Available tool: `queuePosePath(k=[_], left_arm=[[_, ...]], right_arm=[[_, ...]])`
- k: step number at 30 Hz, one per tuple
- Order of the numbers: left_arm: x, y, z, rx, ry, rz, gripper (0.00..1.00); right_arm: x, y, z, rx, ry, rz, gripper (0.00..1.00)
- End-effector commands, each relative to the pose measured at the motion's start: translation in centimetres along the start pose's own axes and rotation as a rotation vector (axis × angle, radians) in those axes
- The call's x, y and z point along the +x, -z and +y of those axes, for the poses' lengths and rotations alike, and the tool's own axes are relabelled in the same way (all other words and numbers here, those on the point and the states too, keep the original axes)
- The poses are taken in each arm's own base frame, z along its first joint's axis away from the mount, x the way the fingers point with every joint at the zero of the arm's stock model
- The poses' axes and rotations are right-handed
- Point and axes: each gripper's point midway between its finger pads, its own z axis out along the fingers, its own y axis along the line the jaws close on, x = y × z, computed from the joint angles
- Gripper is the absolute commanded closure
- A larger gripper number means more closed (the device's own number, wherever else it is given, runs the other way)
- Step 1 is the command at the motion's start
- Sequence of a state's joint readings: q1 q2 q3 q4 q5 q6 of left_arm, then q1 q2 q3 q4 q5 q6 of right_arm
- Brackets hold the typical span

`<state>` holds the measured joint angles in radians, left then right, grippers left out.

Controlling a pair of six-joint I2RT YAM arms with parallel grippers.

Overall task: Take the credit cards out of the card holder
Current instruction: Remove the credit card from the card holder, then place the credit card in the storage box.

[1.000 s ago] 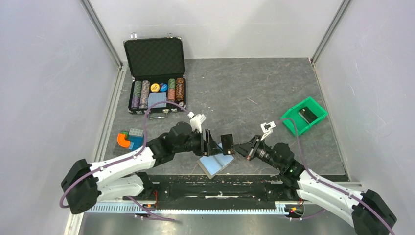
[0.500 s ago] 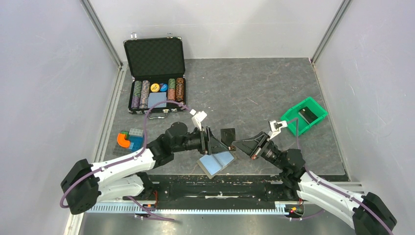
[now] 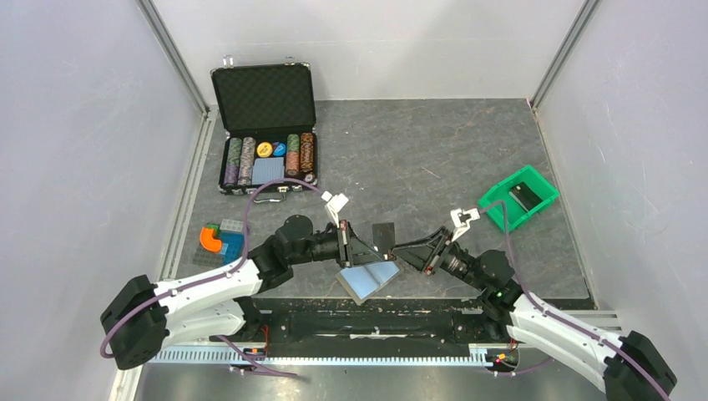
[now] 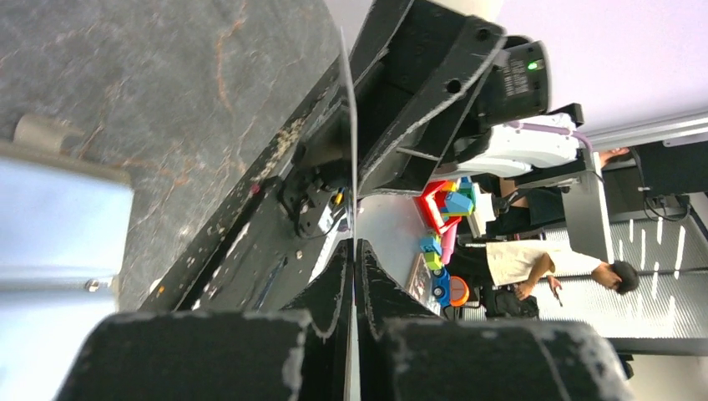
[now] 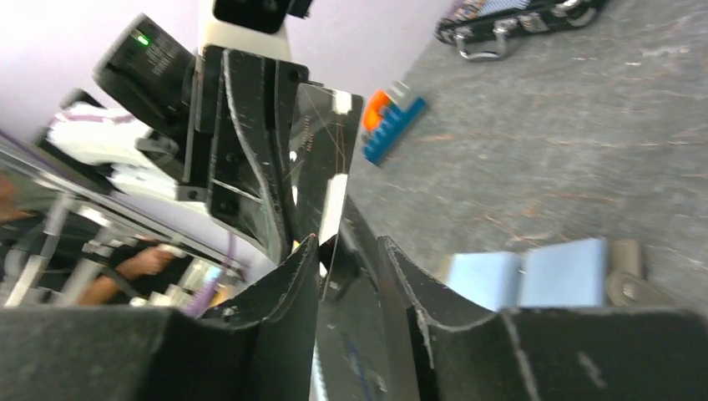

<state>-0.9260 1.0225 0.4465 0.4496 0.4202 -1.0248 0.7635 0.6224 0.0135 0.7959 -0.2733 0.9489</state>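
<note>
The card holder (image 3: 370,280) lies open on the table near the front edge, with two pale-blue panels up. It also shows in the right wrist view (image 5: 543,271) and the left wrist view (image 4: 58,225). My left gripper (image 3: 361,247) is shut on a thin card (image 3: 383,236) and holds it upright above the holder. The card looks dark and glossy in the right wrist view (image 5: 321,159) and edge-on in the left wrist view (image 4: 351,125). My right gripper (image 3: 402,251) is open, and its fingertips (image 5: 305,251) straddle the card's free edge.
An open black chip case (image 3: 267,125) stands at the back left. A green bin (image 3: 518,198) holding a dark object is at the right. Orange and blue toy blocks (image 3: 219,238) lie at the left. The table's front edge is just below the holder.
My right gripper lifted, then came back to the card's right edge. My left gripper kept hold of the card and drew it slightly left.
</note>
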Motion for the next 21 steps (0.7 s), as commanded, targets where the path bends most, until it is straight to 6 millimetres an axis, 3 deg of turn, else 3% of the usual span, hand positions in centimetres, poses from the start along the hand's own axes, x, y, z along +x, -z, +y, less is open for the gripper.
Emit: queuePosePath(k=[1, 6, 9, 12, 17, 21], left_arm=[[0.9, 0.9, 0.2, -0.036, -0.031, 0.055, 0.98], [3.0, 2.8, 1.2, -0.089, -0.080, 0.146, 0.98], [3.8, 4.0, 1.4, -0.103, -0.097, 0.180, 0.98], [4.2, 5.0, 0.8, -0.073, -0.120, 0.174, 0.98], [5.5, 6.5, 0.3, -0.069, -0.191, 0.266, 0.98], [6.0, 7.1, 0.0, -0.082, -0.214, 0.341, 0.98]], right_arm=[[0.5, 0.2, -3.9, 0.194, 0.300, 0.131, 0.63], [-1.6, -0.6, -2.2, 0.215, 0.475, 0.224, 0.44], [-1.6, -1.1, -0.6, 0.159, 0.525, 0.301, 0.36], [-1.2, -1.7, 1.0, 0.084, 0.542, 0.375, 0.34], [1.2, -2.3, 3.7, -0.127, 0.482, 0.495, 0.34], [1.6, -2.7, 4.6, -0.194, 0.472, 0.539, 0.34]])
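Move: The left hand already pinches the credit card, whose middle is about 2 cm ahead of its fingers, 1 cm to the right and 1 cm above them. From the right hand, whose fingers are already loosening at its near end, the card's middle lies roughly 3 cm left, 2 cm ahead and 1 cm up. The open card holder lies about 17 cm below both: some 3 cm left and 2 cm back from the left hand, 5 cm left and 4 cm back from the right. The left hand keeps its pinch on the card and draws it back and to the left, about 8 cm in all and sinking a little, its fingers tipping some 10 degrees further down and swinging slightly clockwise. The right hand opens wide and comes clear of the card with a small shift forward, then follows back and to the left about 3 cm each way, its fingers tipping down some 30 degrees and swinging counter-clockwise, still wide open and empty. ##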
